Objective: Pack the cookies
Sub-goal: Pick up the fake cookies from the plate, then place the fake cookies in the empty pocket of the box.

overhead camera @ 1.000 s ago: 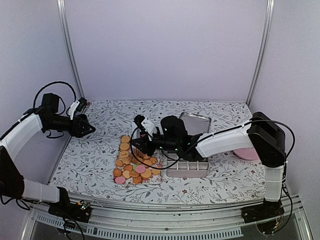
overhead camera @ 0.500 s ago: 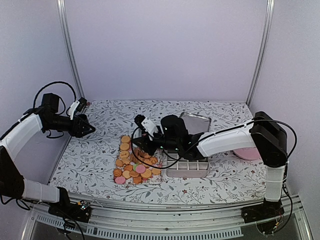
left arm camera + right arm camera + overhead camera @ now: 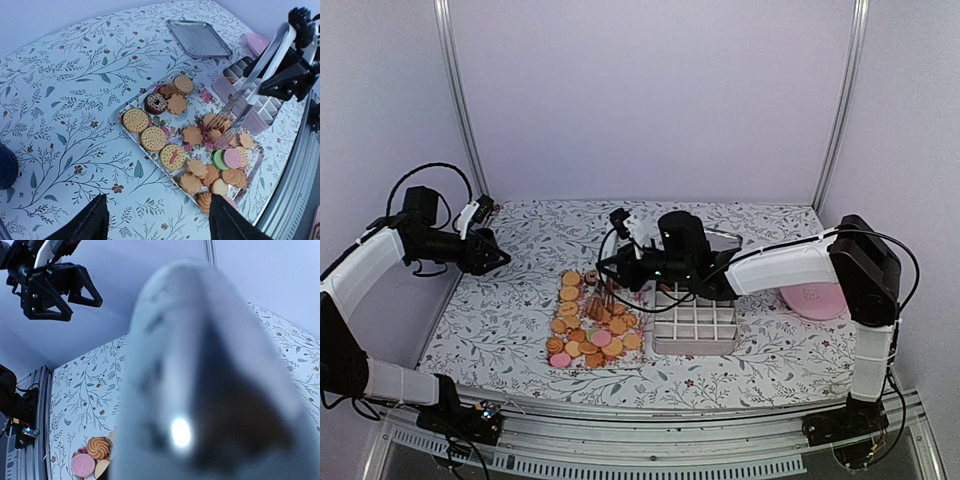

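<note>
The cookies (image 3: 585,330) lie heaped on a floral tray (image 3: 206,95); most are orange-tan, and a pink and a green one (image 3: 227,158) sit side by side. My right gripper (image 3: 638,264) is shut on metal tongs (image 3: 250,85). The tong tips hover just over the orange cookies at the tray's right side, and I cannot tell whether they pinch one. In the right wrist view the blurred tongs (image 3: 200,380) fill the frame, with a few cookies (image 3: 97,447) at the lower left. My left gripper (image 3: 157,197) hangs open and holds nothing, high at the far left (image 3: 500,258).
A pale gridded box (image 3: 695,347) stands right of the cookie tray and shows in the left wrist view as the box (image 3: 260,120). A metal lid (image 3: 200,39) lies behind it. A pink plate (image 3: 815,298) sits at the right edge.
My right arm has drawn back to the right and lifted, raising the tongs from the cookie pile and uncovering the gridded box. The left arm has not moved.
</note>
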`<state>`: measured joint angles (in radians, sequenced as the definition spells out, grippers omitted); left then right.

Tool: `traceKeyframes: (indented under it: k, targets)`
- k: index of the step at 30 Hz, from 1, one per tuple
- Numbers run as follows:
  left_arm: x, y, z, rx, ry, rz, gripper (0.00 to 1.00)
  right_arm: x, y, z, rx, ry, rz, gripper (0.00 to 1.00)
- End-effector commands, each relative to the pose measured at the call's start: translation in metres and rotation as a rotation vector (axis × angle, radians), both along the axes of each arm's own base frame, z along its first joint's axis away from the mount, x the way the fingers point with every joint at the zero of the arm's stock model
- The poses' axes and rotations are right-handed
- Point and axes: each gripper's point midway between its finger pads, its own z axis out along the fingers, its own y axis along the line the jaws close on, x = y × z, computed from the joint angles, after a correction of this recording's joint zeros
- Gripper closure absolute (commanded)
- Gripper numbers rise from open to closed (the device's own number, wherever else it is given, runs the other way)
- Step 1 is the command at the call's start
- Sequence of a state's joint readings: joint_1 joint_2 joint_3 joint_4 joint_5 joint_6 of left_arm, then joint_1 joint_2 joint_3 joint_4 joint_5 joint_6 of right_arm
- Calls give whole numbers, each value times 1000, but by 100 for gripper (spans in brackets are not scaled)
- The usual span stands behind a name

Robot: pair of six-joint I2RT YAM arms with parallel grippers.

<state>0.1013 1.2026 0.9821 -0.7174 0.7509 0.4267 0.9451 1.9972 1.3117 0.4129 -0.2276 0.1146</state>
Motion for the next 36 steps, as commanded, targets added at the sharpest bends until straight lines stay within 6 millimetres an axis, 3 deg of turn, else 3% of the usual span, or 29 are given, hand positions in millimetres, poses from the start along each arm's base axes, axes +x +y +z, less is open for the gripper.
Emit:
traceKeyframes:
  k: [1, 5, 10, 16, 23, 27, 36]
  targets:
    - [1, 2, 6, 4, -33, 0, 31, -5, -10, 53, 156, 41, 34, 100]
    - [0, 2, 7, 6, -37, 1, 31, 0, -19, 61, 173, 43, 17, 100]
    - [0, 1, 8, 3, -37, -2, 31, 16, -49, 83, 206, 21, -49, 100]
    - [1, 1, 9, -5, -36, -4, 31, 35, -109, 81, 165, -16, -197, 100]
    - [2, 0, 8, -7, -34, -7, 31, 39, -164, 66, 87, -56, -361, 100]
    - [4, 0, 10, -13, -34, -8, 31, 44, -180, 60, 66, -66, -419, 100]
    - [5, -1, 8, -19, -29, -10, 31, 54, -190, 57, 52, -77, -482, 100]
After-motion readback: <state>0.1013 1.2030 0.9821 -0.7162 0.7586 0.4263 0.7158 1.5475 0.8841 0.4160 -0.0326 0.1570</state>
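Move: About 14 cm to the right of the right hand, 3 cm farther out and some 14 cm lower, is the divided box's back-left compartment; the box's middle is 21 cm right and 7 cm nearer the base. The pink cookie on the plate lies 10 cm back and 1 cm left of the hand; the chocolate donut lies 15 cm ahead, 5 cm left. From the idle left hand the compartment is roughly 34 cm right, 3 cm ahead, 17 cm down. Keeping its grip on the tongs, which still pinch brown cookie pieces, the right hand rises off the plate and sweeps about 18 cm right and slightly forward towards the box's back-left compartment. It climbs some 6 cm on the way, then sinks nearly 3 cm as it slows over the box, the wrist turning about 25 degrees clockwise. ##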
